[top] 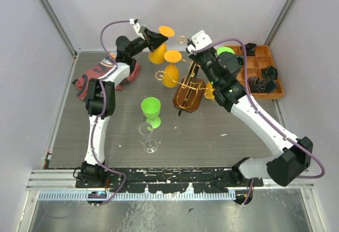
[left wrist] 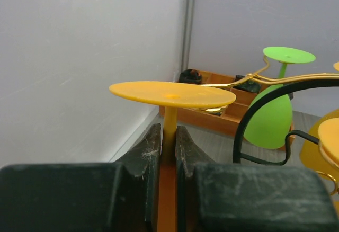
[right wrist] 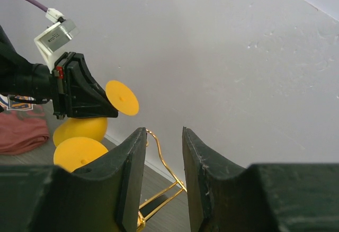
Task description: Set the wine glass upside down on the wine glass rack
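My left gripper [top: 158,41] [left wrist: 168,134] is shut on the stem of an orange wine glass [top: 157,55] [left wrist: 172,93], held upside down with its foot on top, at the far left of the wine glass rack [top: 189,95]. The rack's gold arms [left wrist: 296,78] [right wrist: 165,164] carry a second orange glass [top: 170,74] [right wrist: 79,152] and a green glass [left wrist: 273,118], both hanging upside down. My right gripper [top: 190,49] [right wrist: 164,131] stands open at the rack's top. A gold arm shows in the gap beyond its fingers, unclamped.
A green glass [top: 151,110] stands on the table in front of the rack, with a clear glass [top: 148,137] standing nearer me. An orange compartment tray [top: 260,86] sits at the back right. A red cloth [top: 100,76] lies at the back left, and walls close in behind.
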`<state>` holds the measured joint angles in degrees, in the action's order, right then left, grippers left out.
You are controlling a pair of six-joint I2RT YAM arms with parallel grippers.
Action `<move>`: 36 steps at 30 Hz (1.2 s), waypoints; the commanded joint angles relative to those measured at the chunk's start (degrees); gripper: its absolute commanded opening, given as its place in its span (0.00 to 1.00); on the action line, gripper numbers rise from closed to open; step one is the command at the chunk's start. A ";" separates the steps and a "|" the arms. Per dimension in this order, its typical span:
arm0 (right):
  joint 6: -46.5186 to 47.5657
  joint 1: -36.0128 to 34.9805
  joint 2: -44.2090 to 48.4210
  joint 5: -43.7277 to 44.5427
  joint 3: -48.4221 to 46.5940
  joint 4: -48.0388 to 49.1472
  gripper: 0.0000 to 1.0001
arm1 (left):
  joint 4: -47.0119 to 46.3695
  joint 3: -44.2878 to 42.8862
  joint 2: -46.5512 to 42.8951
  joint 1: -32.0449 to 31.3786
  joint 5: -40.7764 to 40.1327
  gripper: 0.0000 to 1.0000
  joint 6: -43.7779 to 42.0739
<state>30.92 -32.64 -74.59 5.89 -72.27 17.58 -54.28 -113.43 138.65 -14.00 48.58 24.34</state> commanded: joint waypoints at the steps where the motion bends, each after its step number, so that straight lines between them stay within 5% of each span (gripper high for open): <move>1: -2.03 0.96 -0.08 -1.76 -3.19 1.67 0.39 | -4.08 -3.00 0.23 -0.88 1.13 0.00 -0.10; 36: -4.63 3.55 2.77 -6.32 1.65 2.27 0.39 | -0.46 2.68 -1.89 -7.65 3.12 0.00 -4.41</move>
<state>27.00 -29.47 -74.13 0.51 -70.50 17.50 -53.36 -109.58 138.89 -20.93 52.40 20.56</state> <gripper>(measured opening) 0.391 0.167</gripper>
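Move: The left hand holds the upside-down orange glass by its stem. The rack's empty far-left curl lies about 8 cm to its right, 2 cm back and just below it. The orange glass already hanging stands some 12 cm back and 3 cm right of the hand, its middle 8 cm lower; the green one hangs about 28 cm right and 9 cm back, 9 cm lower. From the right hand the curl is roughly 16 cm ahead, 10 cm left and 16 cm below. Keeping its closed grip on the stem just under the orange foot, the left hand carries the upside-down wine glass about 7 cm to the right and nearly 5 cm back, towards the rack's empty far-left curl, easing almost to a stop early on before going on. In the second half it also sinks about 4 cm, turning some 10 degrees clockwise in all, so that the foot comes down near rail height on the near side of the curl, close to the hanging orange glass; whether anything touches can't be seen. ##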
